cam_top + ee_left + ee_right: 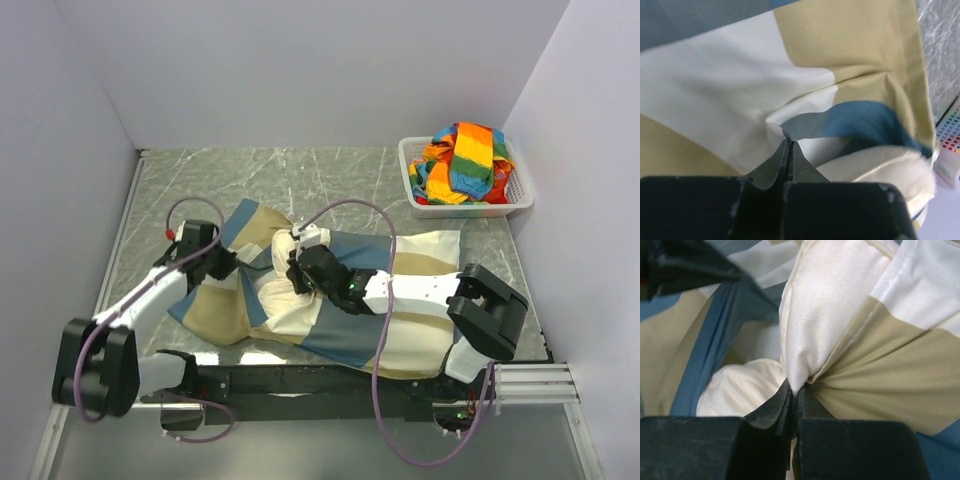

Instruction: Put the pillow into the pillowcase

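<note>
The pillowcase [215,315], in blocks of blue, tan and off-white, lies crumpled across the middle of the table. The cream-white pillow [272,297] bulges out of its opening between my two grippers. My left gripper [232,262] is shut on a thin fold of the pillowcase [805,125] at the blue edge, with the pillow [880,165] just to its right. My right gripper [292,272] is shut on a corner of the pillow [825,305], and the tan pillowcase [890,375] hem gathers against the same pinch.
A white basket [515,197] with a rainbow-striped cloth [465,160] stands at the back right corner. Grey walls close in the marble table [330,175] on three sides. Purple cables loop over both arms.
</note>
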Action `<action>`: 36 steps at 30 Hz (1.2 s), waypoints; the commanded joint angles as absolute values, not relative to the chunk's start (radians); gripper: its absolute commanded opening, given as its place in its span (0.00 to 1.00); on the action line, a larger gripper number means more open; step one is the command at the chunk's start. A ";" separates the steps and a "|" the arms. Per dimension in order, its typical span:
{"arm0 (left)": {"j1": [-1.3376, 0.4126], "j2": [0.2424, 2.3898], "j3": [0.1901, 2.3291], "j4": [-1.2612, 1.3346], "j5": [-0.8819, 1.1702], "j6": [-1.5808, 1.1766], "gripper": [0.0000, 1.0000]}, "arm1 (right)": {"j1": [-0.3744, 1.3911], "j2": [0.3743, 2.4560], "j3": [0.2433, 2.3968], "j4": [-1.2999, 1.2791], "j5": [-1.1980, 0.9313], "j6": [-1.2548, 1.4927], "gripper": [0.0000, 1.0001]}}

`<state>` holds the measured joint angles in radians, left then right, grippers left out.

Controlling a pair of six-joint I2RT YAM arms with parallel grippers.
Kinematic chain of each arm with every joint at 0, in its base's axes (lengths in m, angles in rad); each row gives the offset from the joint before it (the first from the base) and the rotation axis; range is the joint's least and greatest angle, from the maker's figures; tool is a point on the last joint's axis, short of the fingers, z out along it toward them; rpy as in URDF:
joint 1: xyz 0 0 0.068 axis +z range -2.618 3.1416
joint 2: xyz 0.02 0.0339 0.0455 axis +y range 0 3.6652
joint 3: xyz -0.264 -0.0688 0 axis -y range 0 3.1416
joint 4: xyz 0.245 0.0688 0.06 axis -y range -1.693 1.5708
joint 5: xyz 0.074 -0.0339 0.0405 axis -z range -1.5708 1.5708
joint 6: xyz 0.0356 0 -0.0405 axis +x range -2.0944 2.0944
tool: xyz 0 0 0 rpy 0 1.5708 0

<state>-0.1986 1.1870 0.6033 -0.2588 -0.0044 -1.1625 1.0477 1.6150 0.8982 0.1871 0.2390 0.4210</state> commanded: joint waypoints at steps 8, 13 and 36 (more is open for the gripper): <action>-0.183 1.198 0.795 -0.164 -0.040 -1.098 0.01 | 1.177 1.727 0.911 0.083 0.159 0.356 0.00; -0.183 0.913 0.629 -0.195 0.095 -1.078 0.01 | 1.143 1.851 1.017 0.014 0.250 0.416 0.00; -0.196 0.873 0.747 -0.482 0.003 -0.786 0.47 | 1.023 1.835 0.971 0.321 0.213 0.440 0.00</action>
<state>-0.1951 0.8097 0.6403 -0.4759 0.0540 -0.8772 1.0271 1.8286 1.0100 0.3183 0.2470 0.4381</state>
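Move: My left fingers hold the blue hem of the pillowcase mouth. From them the bare pillow end lies about 11 cm to the right, 2 cm back and slightly lower. The case's far corner is some 12 cm ahead, and the loose tan flap roughly 12 cm back and 4 cm left. From my right hand, which pinches pillow and case together, the pillow end is about 4 cm ahead, 3 cm left and 5 cm lower. I tug the hem about 2 cm farther forward with my left hand, then swing it up and back, roughly 9 cm back and 9 cm up at the most, fingers tipping outward some 20 degrees. Lowering a little, I open those fingers to let the hem go. My right hand keeps its pinch, easing back slightly, then carrying the bunched cloth forward, left and a little down. ##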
